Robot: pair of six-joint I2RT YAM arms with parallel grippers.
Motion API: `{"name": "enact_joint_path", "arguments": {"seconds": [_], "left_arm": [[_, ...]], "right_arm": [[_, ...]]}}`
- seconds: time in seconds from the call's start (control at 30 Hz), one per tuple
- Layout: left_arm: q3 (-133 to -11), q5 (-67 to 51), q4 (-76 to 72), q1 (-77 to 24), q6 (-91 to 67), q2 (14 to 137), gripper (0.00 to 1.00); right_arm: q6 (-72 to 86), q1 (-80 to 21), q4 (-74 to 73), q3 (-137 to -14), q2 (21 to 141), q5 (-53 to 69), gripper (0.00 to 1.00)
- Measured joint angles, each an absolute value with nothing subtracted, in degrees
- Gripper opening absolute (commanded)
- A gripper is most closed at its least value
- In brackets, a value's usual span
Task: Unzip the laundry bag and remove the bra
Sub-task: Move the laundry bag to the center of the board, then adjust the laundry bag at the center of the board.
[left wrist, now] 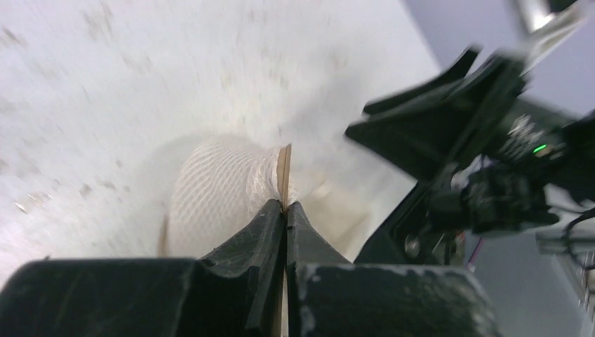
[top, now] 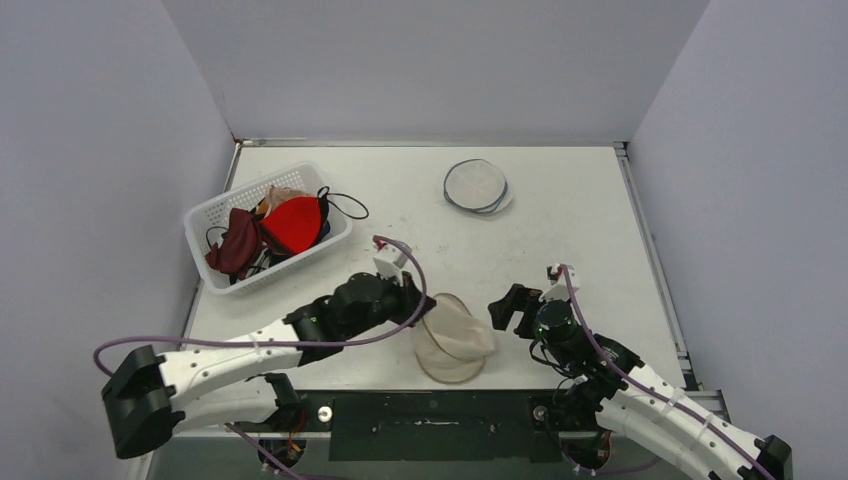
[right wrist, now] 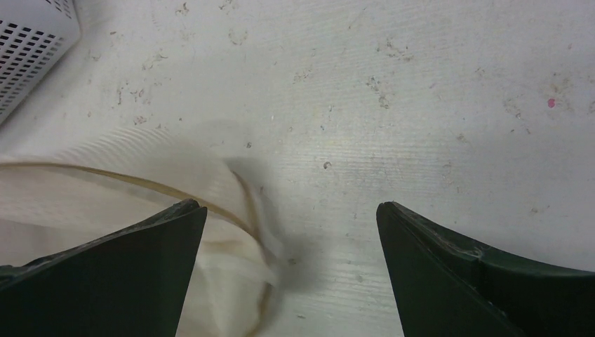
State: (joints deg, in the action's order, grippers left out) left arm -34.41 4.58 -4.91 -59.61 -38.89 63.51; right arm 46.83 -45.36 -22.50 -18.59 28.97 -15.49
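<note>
The laundry bag (top: pixel 452 338), a round beige mesh pouch with a tan rim, lies near the table's front edge between the two arms. My left gripper (top: pixel 425 308) is shut on its tan rim (left wrist: pixel 284 168), with the white mesh (left wrist: pixel 217 193) bulging to the left of the pinch and one side of the bag lifted. My right gripper (top: pixel 512 306) stands open just to the right of the bag, its jaws wide apart over bare table (right wrist: pixel 291 210), and the bag's edge (right wrist: pixel 210 210) lies by its left finger. I cannot tell the bra apart from the bag's fabric.
A white basket (top: pixel 200 222) holding red and maroon garments stands at the back left. A second round mesh bag (top: pixel 476 186) lies at the back centre. Grey walls close the table on three sides.
</note>
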Motion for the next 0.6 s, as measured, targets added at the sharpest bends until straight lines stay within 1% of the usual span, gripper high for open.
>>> {"name": "enact_joint_path", "arguments": {"seconds": [0.07,0.17,0.27,0.33,0.43,0.53,0.6], "left_arm": [[-34.2,7.8,-5.2,-58.7,-36.9,56.4,0.00],[-34.2,11.4,-5.2,-57.5,-34.1,50.5,0.00],[-32.6,14.5,-4.7,-56.6,-32.6,48.6,0.00],[-30.2,15.9,-3.6,-56.4,-32.5,48.7,0.00],[-27.3,17.4,0.1,-56.4,-32.7,48.4,0.00],[-28.1,18.4,2.8,-56.4,-32.5,47.3,0.00],[-31.0,19.1,5.4,-56.4,-31.9,46.7,0.00]], "right_arm": [[46.5,-45.4,-21.9,-18.6,29.6,-15.3,0.98],[46.2,-45.4,-19.7,-18.6,30.6,-14.1,0.98],[46.3,-45.4,-15.4,-18.2,33.1,-11.0,0.99],[47.2,-45.4,-11.5,-17.0,35.2,-8.1,0.97],[48.4,-45.5,-4.7,-14.6,39.0,-3.3,0.96],[48.9,-46.7,0.2,-13.5,43.6,-0.7,0.96],[48.9,-48.5,2.0,-13.5,45.2,-0.9,0.96]]}}
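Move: Hanging by its rim from the shut left fingers, the laundry bag has its middle about 5 cm back, 5 cm right and 5 cm below them; the white basket lies roughly 25 cm ahead and 40 cm left, 8 cm lower. The bag's middle is about 10 cm left, 5 cm back and slightly below the open right hand, with the grey-rimmed bag some 37 cm ahead of that hand, 2 cm left and 5 cm lower. Flicking the laundry bag leftward, the left hand keeps its pinch on the rim and goes about 8 cm left and 3 cm forward, first rising over 7 cm, then sinking as far before a small lift at the end, the wrist turning some 15 degrees counter-clockwise. Behind it the right hand, still wide open and clear of the cloth, shifts 7 cm left and a little down, turning likewise. ##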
